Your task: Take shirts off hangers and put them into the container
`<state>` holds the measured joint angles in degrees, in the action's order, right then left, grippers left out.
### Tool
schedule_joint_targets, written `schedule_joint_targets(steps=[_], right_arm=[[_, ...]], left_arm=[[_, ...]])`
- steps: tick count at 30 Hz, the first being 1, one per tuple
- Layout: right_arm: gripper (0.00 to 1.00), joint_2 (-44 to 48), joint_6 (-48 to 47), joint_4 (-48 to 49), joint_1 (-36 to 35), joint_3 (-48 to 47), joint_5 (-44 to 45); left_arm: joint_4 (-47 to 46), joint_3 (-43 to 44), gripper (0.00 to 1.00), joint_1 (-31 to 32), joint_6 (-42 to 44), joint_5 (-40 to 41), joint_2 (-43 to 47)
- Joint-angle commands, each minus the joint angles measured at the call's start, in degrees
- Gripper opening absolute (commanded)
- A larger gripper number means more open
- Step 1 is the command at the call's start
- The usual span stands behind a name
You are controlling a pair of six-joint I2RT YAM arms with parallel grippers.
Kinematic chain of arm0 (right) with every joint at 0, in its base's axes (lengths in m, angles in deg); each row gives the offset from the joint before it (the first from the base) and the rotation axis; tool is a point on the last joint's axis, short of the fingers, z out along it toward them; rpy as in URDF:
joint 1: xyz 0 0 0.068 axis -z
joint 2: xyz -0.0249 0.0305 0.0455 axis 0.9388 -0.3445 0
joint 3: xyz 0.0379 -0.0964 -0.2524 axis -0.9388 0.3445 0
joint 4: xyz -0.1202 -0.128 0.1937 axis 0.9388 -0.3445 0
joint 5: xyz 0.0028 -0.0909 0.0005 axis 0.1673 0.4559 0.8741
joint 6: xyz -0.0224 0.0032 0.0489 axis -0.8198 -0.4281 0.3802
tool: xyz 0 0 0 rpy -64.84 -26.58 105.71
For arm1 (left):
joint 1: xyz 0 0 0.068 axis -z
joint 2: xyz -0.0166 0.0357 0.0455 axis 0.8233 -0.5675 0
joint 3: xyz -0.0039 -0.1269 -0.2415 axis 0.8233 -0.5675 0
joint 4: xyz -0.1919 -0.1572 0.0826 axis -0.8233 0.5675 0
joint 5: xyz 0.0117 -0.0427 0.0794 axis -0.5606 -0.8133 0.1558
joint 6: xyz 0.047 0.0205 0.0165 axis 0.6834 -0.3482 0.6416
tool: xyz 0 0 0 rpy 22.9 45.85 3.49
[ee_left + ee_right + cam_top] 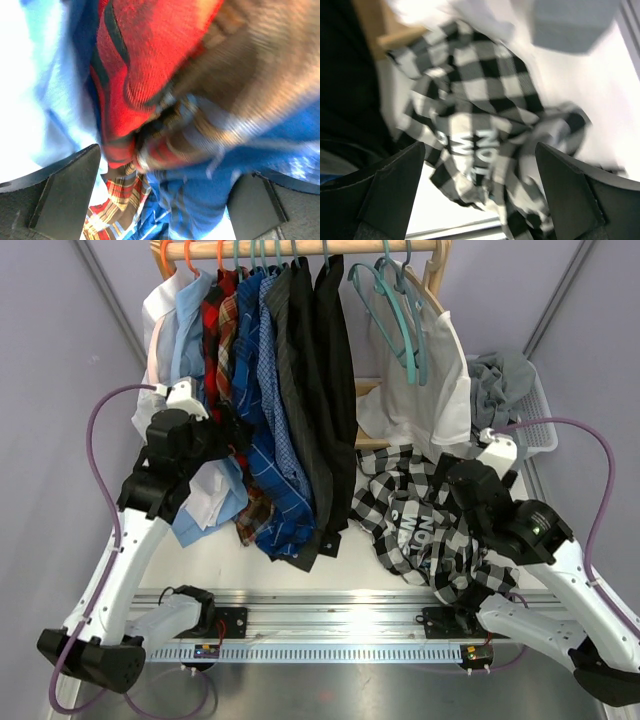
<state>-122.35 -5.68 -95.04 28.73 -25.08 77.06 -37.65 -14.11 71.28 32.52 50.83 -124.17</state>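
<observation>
Shirts hang in a row on the rail: white (160, 315), light blue (192, 320), red plaid (222, 325), blue check (262, 360), dark grey (290, 360) and black (335, 370). My left gripper (232, 430) is pushed in among them, open, with red plaid cloth (135, 55) and blue check cloth (210, 200) between its fingers (65, 190), which are not closed on either. A black-and-white check shirt (400, 515) (480, 100) lies crumpled on the table. My right gripper (447, 468) (480, 187) hangs open just above it. The white container (540, 425) at the far right holds a grey shirt (505, 375).
Empty teal hangers (400, 310) dangle from the wooden rail (330, 248), with a white shirt (425, 390) draped under them. Orange hangers (190, 255) hold the leftmost shirts. A wooden crossbar (380, 30) of the rack runs low behind the check shirt.
</observation>
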Motion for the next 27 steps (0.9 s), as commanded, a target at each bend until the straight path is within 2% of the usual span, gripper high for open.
schedule_joint_targets(steps=[1, 5, 11, 14, 15, 17, 21, 24, 27], right_arm=[[0.99, 3.3, 14.4, -9.8, -0.4, 3.9, 6.7], [0.99, 3.1, 21.9, -14.7, -0.5, 8.0, 7.4], [0.99, -1.8, 26.2, -10.7, -0.5, 10.0, 3.2], [0.99, -4.2, 24.9, 0.6, -0.5, 16.2, -0.8], [1.00, -7.3, 24.4, 6.1, -0.5, 19.4, -2.1], [0.99, -13.7, 23.8, 10.2, -0.4, 22.3, -2.6], [0.99, -24.0, 25.5, 15.1, -0.4, 22.8, -2.9], [0.99, -29.2, 23.8, 25.3, -0.3, 23.2, -3.0], [1.00, -33.8, 22.2, 31.6, 0.8, 22.4, -2.8]], left_arm=[[0.7, 0.3, 0.99, -0.4, 0.0, -4.4, 6.4], [3.5, -1.8, 0.99, -0.4, -0.9, -4.3, 12.0], [6.9, -2.6, 0.99, -0.3, -1.0, -5.3, 18.6], [8.0, -3.0, 0.99, -0.3, 0.2, -4.1, 20.3], [8.5, -3.3, 0.99, -0.3, 0.3, -4.0, 20.7], [8.7, -3.5, 0.99, -0.3, 0.4, -4.5, 21.1], [9.0, -3.7, 0.99, -0.3, 0.5, -5.0, 22.4], [8.6, -4.7, 0.99, -0.3, 0.4, -5.9, 23.6], [8.7, -5.7, 0.99, -0.3, 0.3, -6.1, 24.5]])
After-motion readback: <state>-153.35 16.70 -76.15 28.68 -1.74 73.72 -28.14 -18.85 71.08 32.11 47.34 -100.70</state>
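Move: The checkered shirt lies crumpled on the table, its middle about 25 cm below the open right hand, roughly 3 cm to its left and 1 cm ahead. From that hand, the white hanging shirt is about 20 cm ahead, 5 cm left and 10 cm lower; the container is some 30 cm ahead, 25 cm right and 21 cm lower. For the left hand, the checkered shirt is about 42 cm right, 9 cm back and 29 cm below, with the red plaid shirt some 8 cm ahead and 2 cm left at hand height. The right hand drops about 23 cm onto the crumpled checkered shirt, drawing back and to the right at first, then swinging left and forward as it sinks, fingers tipping some 25 degrees further down and turning a little clockwise until the wide-open fingers straddle a raised fold beside the lettering. Meanwhile the left hand, also still open, backs about 10 cm away from the hanging plaid shirts, ending slightly higher with its fingers tipped up somewhat. ##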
